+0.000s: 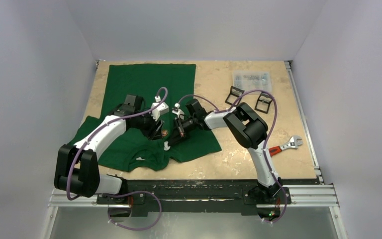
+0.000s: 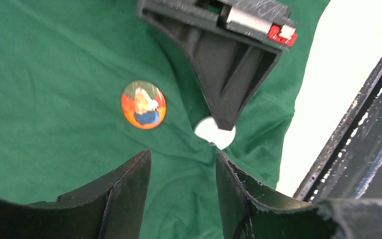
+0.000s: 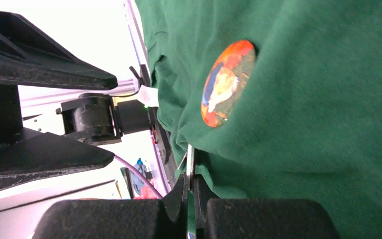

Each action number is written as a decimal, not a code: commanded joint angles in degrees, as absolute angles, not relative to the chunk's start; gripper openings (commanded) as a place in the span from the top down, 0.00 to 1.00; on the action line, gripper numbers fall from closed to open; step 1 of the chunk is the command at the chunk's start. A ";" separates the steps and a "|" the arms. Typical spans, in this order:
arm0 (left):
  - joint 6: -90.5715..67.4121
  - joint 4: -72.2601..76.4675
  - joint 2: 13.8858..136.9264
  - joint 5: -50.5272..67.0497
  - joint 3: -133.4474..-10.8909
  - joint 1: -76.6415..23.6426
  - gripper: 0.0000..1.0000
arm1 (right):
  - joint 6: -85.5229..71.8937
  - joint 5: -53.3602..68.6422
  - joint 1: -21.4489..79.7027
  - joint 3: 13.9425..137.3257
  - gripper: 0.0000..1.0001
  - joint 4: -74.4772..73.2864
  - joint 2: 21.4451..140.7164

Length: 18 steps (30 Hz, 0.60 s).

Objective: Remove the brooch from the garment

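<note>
The dark green T-shirt (image 1: 149, 84) lies on the left half of the table, its neck toward the near edge. A round orange brooch (image 1: 163, 133) with a small figure on it sits on the chest; it also shows in the left wrist view (image 2: 143, 104) and the right wrist view (image 3: 227, 83). My left gripper (image 1: 155, 130) is open and empty, its fingers (image 2: 124, 194) just above the cloth (image 2: 54, 74) near the brooch. My right gripper (image 1: 171, 142) is shut on a thin white disc (image 2: 214, 132) at the bunched shirt edge (image 3: 328, 124); the disc is edge-on (image 3: 190, 159) with a wire pin beside it.
A clear plastic box (image 1: 251, 79) stands at the back right. Two small black frames (image 1: 234, 94) (image 1: 263, 102) lie in front of it. A red-handled wrench (image 1: 284, 146) lies at the right. The table's near edge and black rail (image 1: 204, 185) are some way in front of the grippers.
</note>
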<state>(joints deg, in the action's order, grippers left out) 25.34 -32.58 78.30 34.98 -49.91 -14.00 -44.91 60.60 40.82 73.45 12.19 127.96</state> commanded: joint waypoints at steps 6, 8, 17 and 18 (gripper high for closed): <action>16.62 -40.18 75.77 30.16 -50.81 -15.62 0.50 | -44.96 58.04 40.59 74.53 1.00 6.51 122.66; 16.78 -41.58 76.66 28.94 -51.31 -17.80 0.50 | -46.04 58.38 40.60 74.61 1.00 7.00 122.63; 15.29 -43.25 81.32 24.46 -52.72 -21.53 0.51 | -47.19 58.85 40.41 75.45 1.00 6.68 122.70; 14.70 -43.01 81.49 24.25 -52.80 -21.68 0.51 | -47.20 58.88 40.42 75.49 1.00 6.54 122.72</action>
<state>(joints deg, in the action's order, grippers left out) 17.04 -42.81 80.68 26.35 -50.15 -20.58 -46.48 58.87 40.71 73.47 7.01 125.23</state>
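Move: Ahead of the right hand's shut fingertips, at about 2 cm to its left and level with it in depth and height, is the silver brooch they already pinch. From the left hand that brooch lies some 3 cm back, 5 cm to the right and 6 cm lower. The orange brooch lies about 2 cm ahead, 4 cm right and 8 cm below the left hand; the collar label about 9 cm back, 6 cm left and 9 cm below. Drawing back about 5 cm and sinking nearly 3 cm, the left hand comes away from the orange brooch and round to the silver one's left side, tipping its fingers down and back some 15 degrees; they stay half open and touch nothing visible. The right hand keeps its pinch on the silver brooch, dipping slightly, then rising to end about 1 cm higher. ##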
